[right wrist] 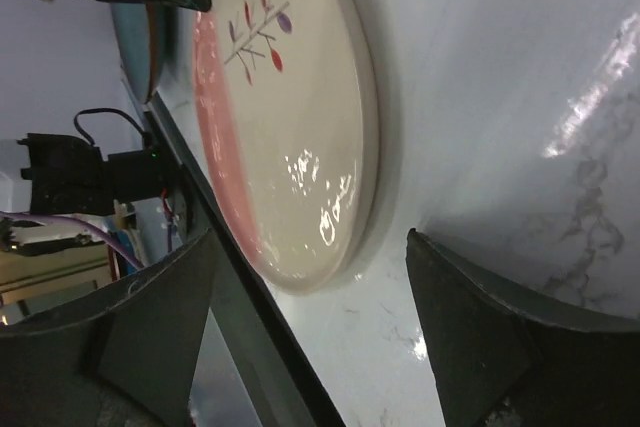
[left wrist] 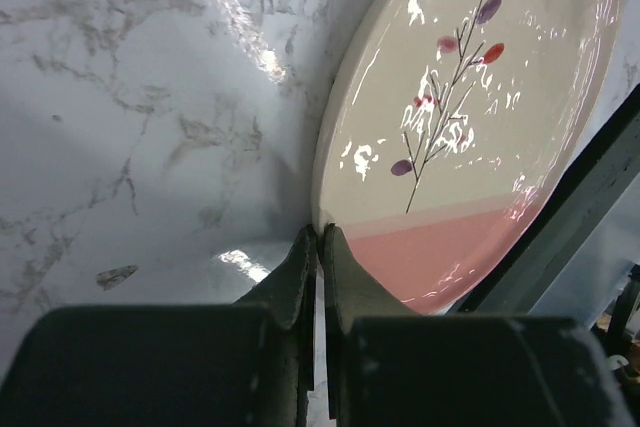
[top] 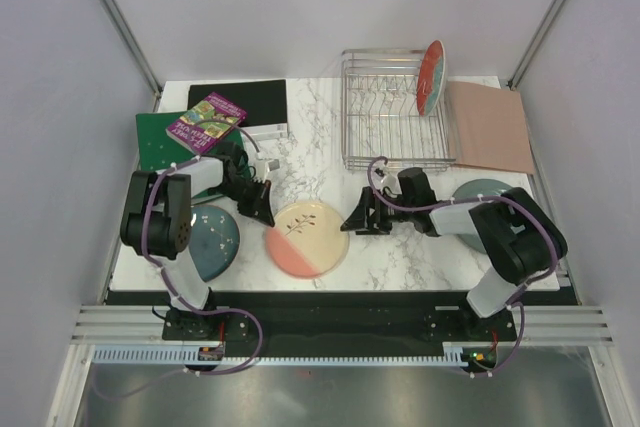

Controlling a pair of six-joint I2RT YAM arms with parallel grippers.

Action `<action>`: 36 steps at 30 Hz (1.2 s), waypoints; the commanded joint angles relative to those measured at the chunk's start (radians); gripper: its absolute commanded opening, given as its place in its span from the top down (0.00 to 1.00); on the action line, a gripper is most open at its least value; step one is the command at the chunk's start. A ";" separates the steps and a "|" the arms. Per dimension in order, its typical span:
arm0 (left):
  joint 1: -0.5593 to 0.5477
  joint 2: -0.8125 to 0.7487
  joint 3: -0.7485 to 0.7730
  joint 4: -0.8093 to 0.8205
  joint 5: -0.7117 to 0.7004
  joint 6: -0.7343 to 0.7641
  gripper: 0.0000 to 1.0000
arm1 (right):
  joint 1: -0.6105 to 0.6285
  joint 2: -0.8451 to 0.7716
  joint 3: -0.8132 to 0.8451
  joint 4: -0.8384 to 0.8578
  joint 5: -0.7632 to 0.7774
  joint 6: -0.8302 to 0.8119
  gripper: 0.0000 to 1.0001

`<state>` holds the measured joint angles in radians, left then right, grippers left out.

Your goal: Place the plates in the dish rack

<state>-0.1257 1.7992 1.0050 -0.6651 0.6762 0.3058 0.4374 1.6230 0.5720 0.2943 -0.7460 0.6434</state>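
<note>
The cream-and-pink plate (top: pixel 307 237) (left wrist: pixel 470 127) (right wrist: pixel 290 117) with the twig motif lies flat on the marble between both arms. My left gripper (top: pixel 262 209) (left wrist: pixel 320 232) is shut, its tips pressed together right at the plate's left rim, with nothing seen between them. My right gripper (top: pixel 358 217) (right wrist: pixel 310 242) stands open at the plate's right edge, low over the table and apart from it. The speckled teal-blue plate (top: pixel 212 242) lies at the front left. The red plate (top: pixel 432 77) stands upright in the dish rack (top: pixel 390 107). The grey-green plate (top: pixel 478 190) is partly hidden behind my right arm.
A purple book (top: pixel 205 122) rests on a green binder (top: pixel 160 142) at the back left, beside a black mat (top: pixel 240 99). A pink cloth (top: pixel 488 127) lies right of the rack. The table's black front edge runs just below the plates.
</note>
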 commanded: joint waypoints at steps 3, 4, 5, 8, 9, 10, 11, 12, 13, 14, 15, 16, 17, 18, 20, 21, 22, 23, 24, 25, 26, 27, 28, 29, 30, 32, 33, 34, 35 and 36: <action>-0.034 0.020 0.029 -0.041 0.026 0.038 0.98 | 0.035 0.210 0.006 0.255 -0.042 0.133 0.16; -0.034 0.031 0.033 -0.041 0.034 0.032 0.98 | 0.047 0.233 0.034 0.253 -0.059 0.134 0.17; -0.035 0.037 0.041 -0.039 0.048 0.015 0.98 | 0.060 0.268 0.046 0.232 -0.072 0.127 0.18; -0.037 0.043 0.050 -0.031 0.045 0.001 0.98 | 0.081 0.294 0.058 0.220 -0.088 0.104 0.19; -0.037 0.042 0.047 -0.025 0.045 0.000 0.98 | 0.089 0.302 0.063 0.203 -0.089 0.092 0.19; -0.037 0.032 0.043 -0.015 0.045 -0.004 0.98 | 0.092 0.317 0.062 0.186 -0.090 0.084 0.19; -0.037 0.026 0.031 0.005 0.046 -0.016 0.98 | 0.099 0.317 0.055 0.198 -0.089 0.087 0.20; -0.037 0.023 0.026 0.013 0.052 -0.019 0.98 | 0.103 0.319 0.049 0.206 -0.089 0.088 0.20; -0.037 0.016 0.021 0.019 0.062 -0.020 0.98 | 0.109 0.328 0.057 0.191 -0.095 0.085 0.20; -0.037 0.011 0.012 0.025 0.098 -0.022 0.98 | 0.119 0.337 0.068 0.181 -0.099 0.078 0.20; -0.037 -0.004 0.004 0.050 0.123 -0.022 0.97 | 0.126 0.345 0.080 0.177 -0.098 0.079 0.20; -0.037 -0.023 -0.026 0.076 0.138 -0.042 0.98 | 0.130 0.350 0.080 0.181 -0.099 0.081 0.23; -0.038 -0.052 -0.037 0.112 0.137 -0.066 0.98 | 0.133 0.350 0.080 0.186 -0.098 0.082 0.24; -0.037 -0.057 -0.037 0.120 0.141 -0.069 0.98 | 0.135 0.347 0.078 0.187 -0.098 0.084 0.26; -0.037 -0.063 -0.040 0.128 0.135 -0.076 0.98 | 0.135 0.345 0.075 0.192 -0.089 0.084 0.35; -0.037 -0.066 -0.042 0.130 0.131 -0.074 0.98 | 0.135 0.342 0.075 0.192 -0.087 0.082 0.39; -0.037 -0.073 -0.048 0.136 0.128 -0.080 0.98 | 0.135 0.341 0.077 0.189 -0.084 0.082 0.44; -0.037 -0.083 -0.051 0.145 0.128 -0.083 0.98 | 0.136 0.339 0.078 0.186 -0.084 0.081 0.46; -0.035 -0.099 -0.055 0.154 0.128 -0.085 0.98 | 0.136 0.340 0.083 0.184 -0.084 0.079 0.49; -0.037 -0.104 -0.060 0.169 0.128 -0.092 0.98 | 0.138 0.342 0.086 0.174 -0.084 0.072 0.52; -0.037 -0.104 -0.060 0.176 0.128 -0.096 0.98 | 0.139 0.345 0.091 0.169 -0.085 0.068 0.53; -0.037 -0.101 -0.059 0.180 0.128 -0.100 0.98 | 0.142 0.351 0.098 0.169 -0.088 0.067 0.53; -0.037 -0.100 -0.059 0.186 0.129 -0.109 0.98 | 0.149 0.356 0.103 0.167 -0.090 0.061 0.53; -0.037 -0.098 -0.060 0.191 0.137 -0.114 0.98 | 0.153 0.360 0.114 0.166 -0.092 0.059 0.53; -0.037 -0.104 -0.062 0.197 0.138 -0.120 0.98 | 0.156 0.368 0.121 0.164 -0.092 0.056 0.54; -0.037 -0.112 -0.069 0.211 0.141 -0.132 0.98 | 0.165 0.371 0.140 0.141 -0.090 0.036 0.63; -0.037 -0.116 -0.068 0.211 0.141 -0.132 0.97 | 0.167 0.371 0.146 0.132 -0.092 0.030 0.66; -0.037 -0.129 -0.072 0.213 0.140 -0.129 0.98 | 0.169 0.370 0.152 0.108 -0.093 0.018 0.74; -0.037 -0.132 -0.072 0.214 0.140 -0.131 0.98 | 0.169 0.368 0.169 0.088 -0.093 -0.008 0.78; -0.037 -0.139 -0.075 0.214 0.140 -0.129 0.98 | 0.169 0.362 0.176 0.068 -0.096 -0.020 0.84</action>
<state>-0.1497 1.7283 0.9333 -0.5259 0.7177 0.2478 0.5617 1.9491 0.7181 0.4984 -0.8974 0.7536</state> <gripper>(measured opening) 0.043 0.269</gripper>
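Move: The pale plate with the pink edge lies flat between the hands. Its middle is about 10 cm left of the open right hand, 2 cm back and 3 cm lower. From the shut left fingertips, already at its left rim, it is about 8 cm right and 3 cm back. The dark blue plate sits some 14 cm left of those fingertips and 4 cm back. The dish rack stands about 26 cm ahead of the right hand and 9 cm to its right. Leftward about 6 cm, then down some 2.5 cm and slightly back, the right hand works its open fingers over the pale plate's right rim, rolling and turning about 10 degrees, and late on closes them to pinch it. The left hand stays braced with shut fingertips at the opposite rim, edging 1.5 cm right and rising about 1 cm. ##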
